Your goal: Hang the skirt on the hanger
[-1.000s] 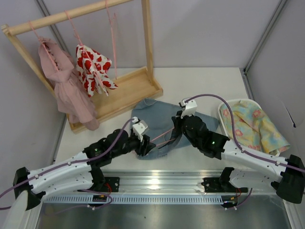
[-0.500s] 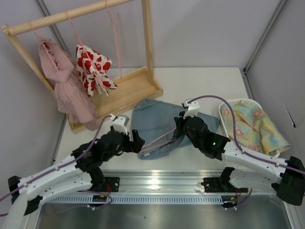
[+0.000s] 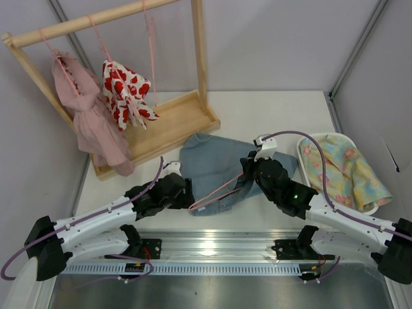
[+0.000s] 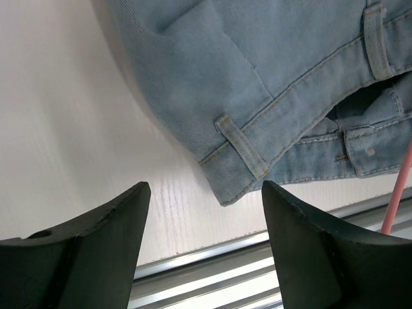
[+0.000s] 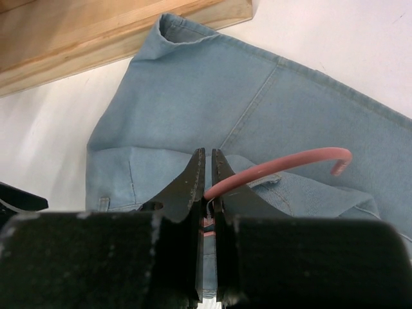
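Observation:
The light blue denim skirt [image 3: 215, 164] lies flat on the table between the arms, with its waistband toward the near edge. The thin pink hanger [image 3: 215, 192] lies across the waistband. My right gripper [image 3: 246, 175] is shut on the hanger's neck. In the right wrist view the hook [image 5: 283, 164] curves out to the right of the closed gripper [image 5: 207, 152], above the skirt [image 5: 212, 90]. My left gripper [image 3: 188, 195] is open and holds nothing. It sits at the skirt's waistband corner [image 4: 238, 161]. The corner reaches into its gap [image 4: 206, 185], and a bit of hanger [image 4: 398, 193] shows at the right.
A wooden clothes rack [image 3: 161, 122] stands at the back left. On it hang a pale pink dress [image 3: 90, 122], a white garment with red hearts [image 3: 125, 93] and a spare pink hanger [image 3: 152, 58]. A white basket [image 3: 302, 145] holding floral cloth is at the right. A metal rail [image 3: 212, 244] runs along the near edge.
My left gripper has opened and drawn back to the skirt's waistband corner, a little to the left. The right gripper has shifted slightly right with the hanger.

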Controlling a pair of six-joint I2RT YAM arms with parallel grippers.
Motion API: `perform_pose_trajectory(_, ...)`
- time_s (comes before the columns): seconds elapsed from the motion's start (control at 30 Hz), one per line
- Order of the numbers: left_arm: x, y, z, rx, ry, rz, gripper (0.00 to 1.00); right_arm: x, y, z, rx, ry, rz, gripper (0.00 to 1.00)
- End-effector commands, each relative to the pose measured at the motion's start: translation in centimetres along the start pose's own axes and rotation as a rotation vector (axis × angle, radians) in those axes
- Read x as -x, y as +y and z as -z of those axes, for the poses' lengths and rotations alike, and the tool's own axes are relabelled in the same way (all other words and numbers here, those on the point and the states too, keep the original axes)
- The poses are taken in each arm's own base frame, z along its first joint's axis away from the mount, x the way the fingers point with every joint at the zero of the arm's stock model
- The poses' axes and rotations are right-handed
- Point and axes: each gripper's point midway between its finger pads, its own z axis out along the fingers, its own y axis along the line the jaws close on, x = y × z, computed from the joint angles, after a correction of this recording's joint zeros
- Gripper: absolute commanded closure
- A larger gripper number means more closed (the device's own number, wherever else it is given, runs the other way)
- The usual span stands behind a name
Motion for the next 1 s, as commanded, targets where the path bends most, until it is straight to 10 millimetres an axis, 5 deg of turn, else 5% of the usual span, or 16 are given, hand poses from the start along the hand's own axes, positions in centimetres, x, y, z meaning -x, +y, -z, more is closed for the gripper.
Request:
perform_pose_trajectory(0.0,0.1,-2.1,-0.5,-0.094,0.006,0.076,0.24,0.0,-0.3,0.2,-0.011,-0.007,-0.032,1.00)
perform_pose_trajectory(0.27,-1.5,-2.7,-2.4,-0.106,0.057,0.105,0.27,0.4,0.0,0.5,0.020,-0.026,-0.039,1.00)
perform_pose_trajectory(0.7,-1.1,-2.1,-4.1,-0.055,-0.003,0.230,0.33,-0.2,-0.1,0.8,0.026,-0.008,-0.050,1.00)
perform_pose_trajectory(0.9,-1.4,-2.8,-5.0,-0.080,0.006,0.236,0.57,-0.3,-0.2,0.9,0.022,-0.009,-0.052,1.00)
perform_pose_trajectory(0.97,-1.5,-2.9,-5.2,-0.083,0.012,0.229,0.78,-0.8,-0.6,1.1,0.009,0.009,-0.042,1.00)
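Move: The skirt's left waist corner, by its belt loop, lies about 3 cm to the right of the open left hand, 1 cm ahead and 5 cm below. The skirt's middle is roughly 15 cm right, 8 cm ahead and 6 cm down; the hanger's lower end is about 3 cm right, 4 cm back and 3 cm down. From the right hand that waist corner lies some 17 cm left, 10 cm back and 18 cm below. The skirt's left waist corner is taken by the left hand, which sinks about 5 cm and shifts some 3 cm to the right onto it, tipping and turning only slightly. Open during the descent, its fingers close late, pinching the denim beside the belt loop. The right hand stays nearly in place and keeps hold of the hanger by its hook. ##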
